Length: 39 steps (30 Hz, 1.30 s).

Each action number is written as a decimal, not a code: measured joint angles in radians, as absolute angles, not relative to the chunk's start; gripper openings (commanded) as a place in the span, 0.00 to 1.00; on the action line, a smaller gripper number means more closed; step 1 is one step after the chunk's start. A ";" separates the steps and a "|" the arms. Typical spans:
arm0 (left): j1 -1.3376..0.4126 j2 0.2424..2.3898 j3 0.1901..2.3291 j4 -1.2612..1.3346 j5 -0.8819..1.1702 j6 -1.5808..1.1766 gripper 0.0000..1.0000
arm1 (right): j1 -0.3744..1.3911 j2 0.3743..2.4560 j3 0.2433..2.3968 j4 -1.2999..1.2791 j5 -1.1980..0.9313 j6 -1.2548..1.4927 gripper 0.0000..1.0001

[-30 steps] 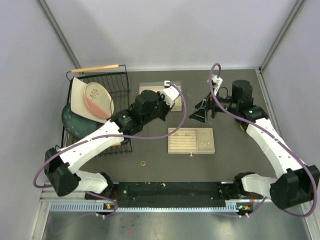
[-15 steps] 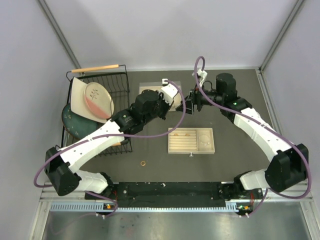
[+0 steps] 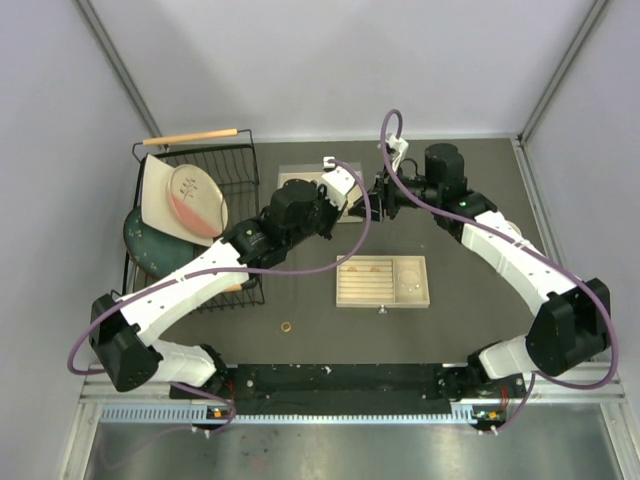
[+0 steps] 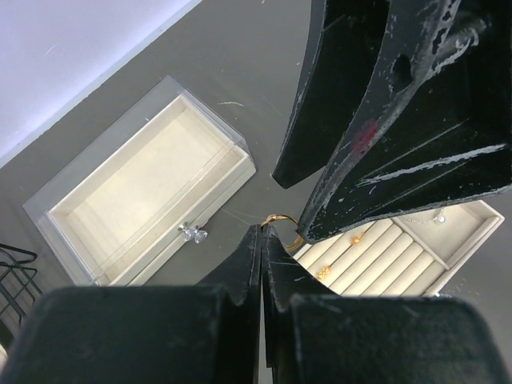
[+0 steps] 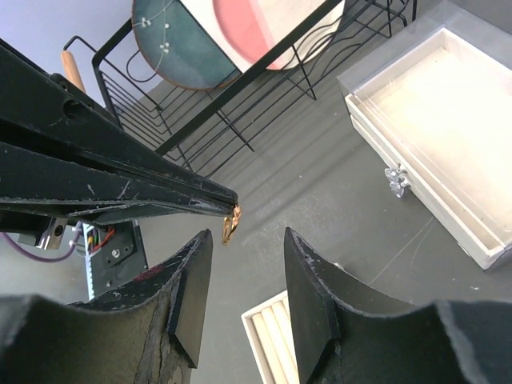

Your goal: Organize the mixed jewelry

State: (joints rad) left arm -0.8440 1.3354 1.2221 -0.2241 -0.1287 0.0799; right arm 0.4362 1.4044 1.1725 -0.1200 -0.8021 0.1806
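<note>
My left gripper [image 4: 262, 230] is shut on a small gold ring [image 4: 282, 225] and holds it in the air above the dark table. In the right wrist view the ring [image 5: 231, 225] hangs from the left gripper's closed fingertips [image 5: 216, 198]. My right gripper [image 5: 248, 236] has come up to it, jaws apart, with the ring just past the tip of its left finger [image 5: 192, 288] and not touching either pad. From above, the two grippers [image 3: 352, 203] [image 3: 384, 198] meet behind the beige slotted tray [image 3: 382, 297]. A second ring [image 3: 286, 327] lies on the table near the front.
A clear-lidded cream box [image 4: 136, 192] sits at the back, also in the right wrist view [image 5: 432, 120]. The slotted tray [image 4: 384, 260] holds small gold pieces [image 4: 328, 272]. A black wire dish rack [image 3: 236, 158] with plates [image 3: 195, 200] stands at the left.
The right arm has swung left to the left gripper and its jaws have narrowed around the held ring. The left arm and the ring have stayed in place.
</note>
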 measured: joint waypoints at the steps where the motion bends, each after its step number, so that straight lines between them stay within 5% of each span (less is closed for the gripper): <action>1: -0.844 1.335 1.222 -0.224 -0.128 0.080 0.00 | 0.437 1.405 1.175 -0.116 -0.802 0.181 0.40; 23: -0.844 1.336 1.222 -0.219 -0.136 0.080 0.00 | 0.457 1.419 1.186 -0.113 -0.802 0.186 0.24; 32: -0.844 1.336 1.222 -0.217 -0.139 0.080 0.00 | 0.469 1.434 1.195 -0.116 -0.802 0.185 0.00; 39: -0.842 1.337 1.222 -0.218 -0.141 0.080 0.03 | 0.469 1.441 1.201 -0.119 -0.791 0.184 0.00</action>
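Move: Gripped in the left fingertips, the gold ring sits about 2 cm to the left of the right hand's point and level with it, and barely 1 cm ahead and 1 cm right of the left hand's. Some 25 cm below, the divided ring tray lies roughly 10 cm back and 6 cm right of the right hand, while the clear-lidded box stands about 10 cm ahead and 8 cm to its left. Easing about 1.5 cm to the left towards the ring, the right hand shuts its nearly half-open fingers, slowly at first and quickly near the end, to pinch the ring's free side. Its wrist hardly turns. The left hand stays in place in the air and keeps its hold on the other side. ##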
